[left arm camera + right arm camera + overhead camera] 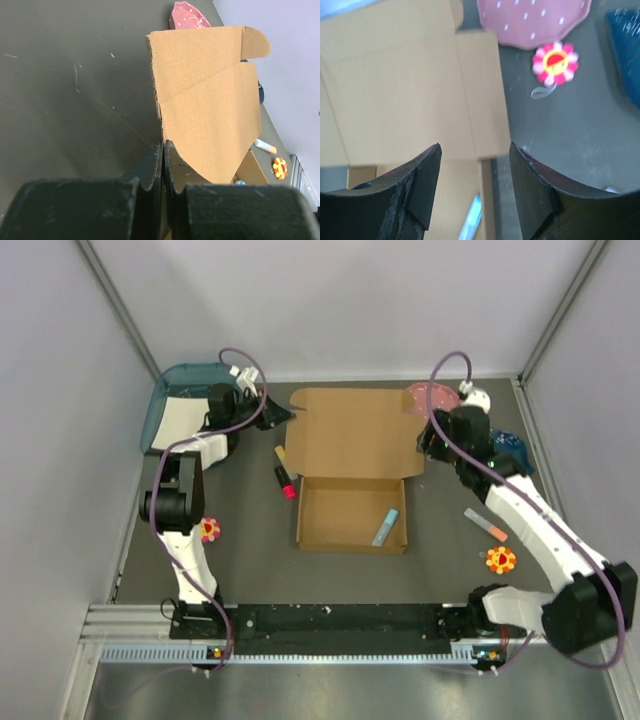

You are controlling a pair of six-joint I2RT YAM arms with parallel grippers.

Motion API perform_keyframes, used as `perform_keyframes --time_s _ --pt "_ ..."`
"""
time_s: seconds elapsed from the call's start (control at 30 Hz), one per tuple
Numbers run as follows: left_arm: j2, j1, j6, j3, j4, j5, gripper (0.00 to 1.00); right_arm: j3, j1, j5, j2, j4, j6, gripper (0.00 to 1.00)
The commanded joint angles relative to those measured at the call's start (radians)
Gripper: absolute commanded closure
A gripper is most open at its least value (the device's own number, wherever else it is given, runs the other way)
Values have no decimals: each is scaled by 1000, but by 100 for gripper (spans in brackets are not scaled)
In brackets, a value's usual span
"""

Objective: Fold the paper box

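Note:
The paper box (355,435) lies in the middle of the table, a brown cardboard mailer with its tray walls standing and its lid held up at a slant towards the back. My left gripper (278,417) is at the lid's left edge. In the left wrist view that gripper (164,147) is shut on the thin edge of the paper box (210,110), which rises between its fingers. My right gripper (432,440) hovers over the lid's right side flap. In the right wrist view it (475,150) stands open above the cardboard (395,90) with nothing between its fingers.
A light blue tube (385,527) lies inside the box tray. A teal tray (180,405) holding white paper is at the back left, a pink pouch (432,397) at the back right. A black-red marker (284,472), a yellow one, an orange pen (485,524) and three flower toys (209,530) (501,560) lie around.

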Motion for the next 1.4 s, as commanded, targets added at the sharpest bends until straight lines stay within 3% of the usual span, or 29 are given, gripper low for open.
perform_keyframes --time_s 0.0,0.13,0.23,0.33,0.63,1.37 --pt "-113 -31 58 -41 37 26 100 173 -105 -29 112 65 -155 40" --pt "-154 -58 132 -63 -5 -3 100 227 -238 -330 190 136 -172 38" --pt "-170 -74 153 -76 3 -26 100 226 -311 -481 248 179 -182 37" --pt "-182 -78 144 -101 24 -45 100 170 -326 -535 280 219 -188 38" --pt "-231 -78 161 -152 32 -137 100 -68 -325 -528 149 326 -161 39" --pt "-253 -100 169 -172 35 -143 100 71 -325 -560 369 351 -138 43"
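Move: Over the box's right side, the right hand has the lid's right flap about 8 cm ahead, 1 cm right and 9 cm below; the pink flower lies some 12 cm ahead and 8 cm right, the box's middle 7 cm back and 14 cm left, both roughly 20 cm down. The left hand already grips the lid's left edge, with the lid's middle about 4 cm back, 15 cm right and 4 cm lower; the red-black marker is 11 cm back, 1 cm left, 15 cm below. Swinging around to the lid's right flap, the open right hand goes some 9 cm forward, 5 cm right and slightly up, drops about 8 cm while drawing back, then eases forward again until its fingers straddle the outer edge near the far corner, turned 10 degrees or so counter-clockwise. The left hand keeps its pinch and draws the lid back about 4 cm, rightward and slightly up, then holds. ##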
